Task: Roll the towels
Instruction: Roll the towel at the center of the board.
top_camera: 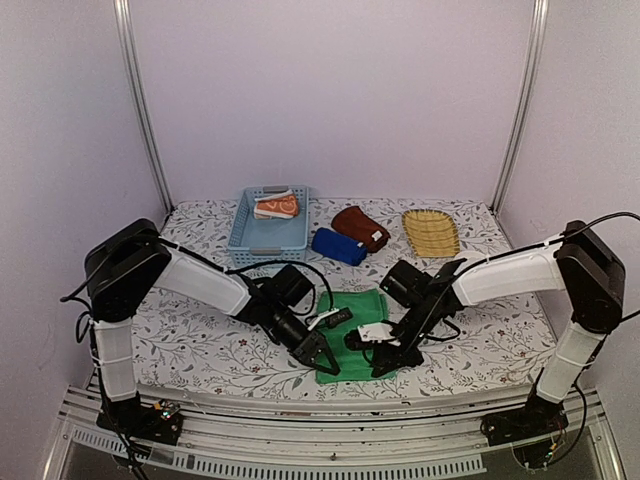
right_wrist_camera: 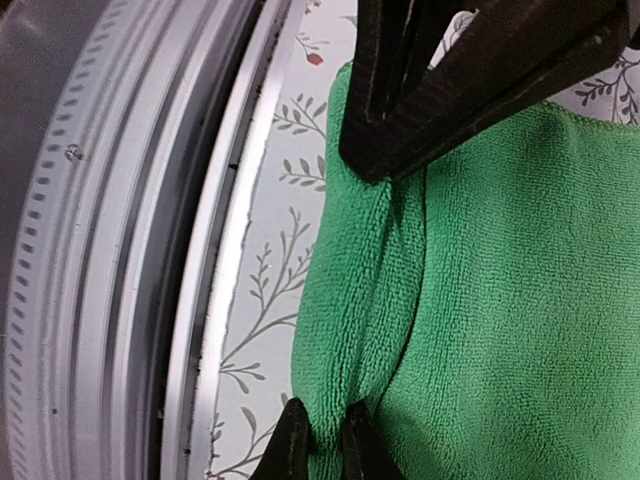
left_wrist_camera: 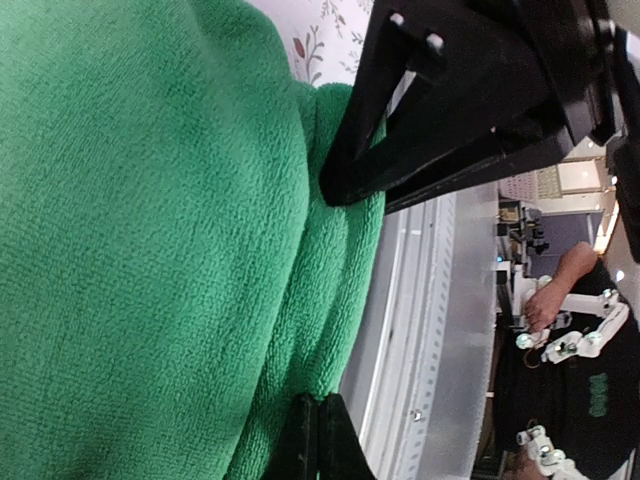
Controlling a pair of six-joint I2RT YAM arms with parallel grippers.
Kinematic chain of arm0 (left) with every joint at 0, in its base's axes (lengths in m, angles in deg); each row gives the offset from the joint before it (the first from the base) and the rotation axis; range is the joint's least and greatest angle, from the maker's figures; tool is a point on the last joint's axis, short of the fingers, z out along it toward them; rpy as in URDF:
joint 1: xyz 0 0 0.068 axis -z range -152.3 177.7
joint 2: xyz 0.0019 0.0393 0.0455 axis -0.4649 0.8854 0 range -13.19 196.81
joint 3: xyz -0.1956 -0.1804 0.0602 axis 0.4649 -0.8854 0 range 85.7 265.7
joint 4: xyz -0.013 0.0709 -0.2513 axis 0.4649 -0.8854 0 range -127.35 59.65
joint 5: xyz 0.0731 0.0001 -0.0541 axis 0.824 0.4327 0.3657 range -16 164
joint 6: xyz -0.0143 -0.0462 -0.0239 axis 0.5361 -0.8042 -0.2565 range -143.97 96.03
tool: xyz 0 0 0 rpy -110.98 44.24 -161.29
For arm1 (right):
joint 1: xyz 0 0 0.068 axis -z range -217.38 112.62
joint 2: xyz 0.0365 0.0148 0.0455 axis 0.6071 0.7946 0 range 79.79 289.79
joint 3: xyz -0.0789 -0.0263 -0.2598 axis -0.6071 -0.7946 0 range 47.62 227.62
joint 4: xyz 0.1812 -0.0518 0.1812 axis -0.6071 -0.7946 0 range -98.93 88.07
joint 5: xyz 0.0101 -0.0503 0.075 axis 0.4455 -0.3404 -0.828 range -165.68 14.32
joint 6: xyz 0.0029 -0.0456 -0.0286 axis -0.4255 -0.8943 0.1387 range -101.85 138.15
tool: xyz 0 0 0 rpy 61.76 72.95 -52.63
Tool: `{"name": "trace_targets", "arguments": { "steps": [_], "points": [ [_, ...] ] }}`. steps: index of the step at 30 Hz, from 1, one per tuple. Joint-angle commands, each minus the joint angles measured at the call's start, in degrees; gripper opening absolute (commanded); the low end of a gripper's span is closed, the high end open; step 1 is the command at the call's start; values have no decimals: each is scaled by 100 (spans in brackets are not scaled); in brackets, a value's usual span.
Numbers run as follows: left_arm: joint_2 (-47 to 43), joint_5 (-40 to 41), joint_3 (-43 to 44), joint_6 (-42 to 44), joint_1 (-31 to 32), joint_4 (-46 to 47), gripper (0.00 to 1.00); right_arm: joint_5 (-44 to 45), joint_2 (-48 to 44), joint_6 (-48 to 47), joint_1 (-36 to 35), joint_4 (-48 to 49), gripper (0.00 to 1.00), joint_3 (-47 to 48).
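Note:
A green towel (top_camera: 352,312) lies on the patterned table near its front edge, with its near hem folded up into a thick ridge (right_wrist_camera: 350,300). My left gripper (top_camera: 322,362) pinches the left end of that ridge, its fingers (left_wrist_camera: 306,440) pressed together on the cloth. The right gripper (top_camera: 385,360) is shut on a fold at the right end, green cloth squeezed between its fingertips (right_wrist_camera: 293,445). In each wrist view the other gripper shows at the far end of the ridge. An orange towel (top_camera: 277,206) lies in the basket. A rolled dark blue towel (top_camera: 338,246) and a maroon towel (top_camera: 360,228) sit behind.
The light blue basket (top_camera: 266,240) stands at the back left and the yellow wicker tray (top_camera: 431,232) at the back right. The table's metal front rail (right_wrist_camera: 130,250) runs just beside the towel's near hem. Both arms reach in low from the sides.

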Motion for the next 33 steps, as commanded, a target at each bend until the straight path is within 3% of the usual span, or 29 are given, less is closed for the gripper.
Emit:
{"name": "trace_targets", "arguments": {
  "steps": [1,10,19,23,26,29,31,33],
  "points": [
    [-153,-689,-214,-716,-243,132,0,-1704,614,-435,654,-2119,10,560],
    [226,-623,-96,-1153,-610,373,0,-2695,2530,-1139,1496,-3815,7,1887],
    [381,157,-55,-968,-651,365,0,-2672,3387,-973,1736,-4004,6,2358],
    [-277,998,-306,-595,-611,334,2,-2601,3473,-785,1742,-3993,5,2371],
    [-1338,1876,-603,-68,-384,368,13,-2546,3440,-621,1737,-3904,5,2339],
    [-2396,3432,-1133,643,342,754,29,-2495,3452,-499,1737,-3843,4,2364],
    [-2713,4559,-1368,1089,925,920,32,-2450,3459,-371,1737,-3782,4,2374],
    [-2733,4909,-1468,1490,1287,1027,33,-2459,3474,-316,1737,-3765,4,2391]
  ]
}}
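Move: The green towel, its near edge already pinched by both hands, has its middle about 8 cm ahead and 6 cm right of the left hand, and about 8 cm ahead and 4 cm left of the right hand, some 1 cm lower. The blue towel lies roughly 36 cm ahead of the left hand and 2 cm to its right; the brown towel lies about 42 cm ahead and 8 cm right of that hand. The green towel's near edge is carried forward over its own far part in a small up-and-down arc, about 5 cm by the left hand and 3 cm by the right. The right wrist meanwhile swings its fingers some 50 degrees back towards the bases, keeping its pinch. The left fingers then open, let go, and rise about 9 cm, tilting up and shifting slightly left. ##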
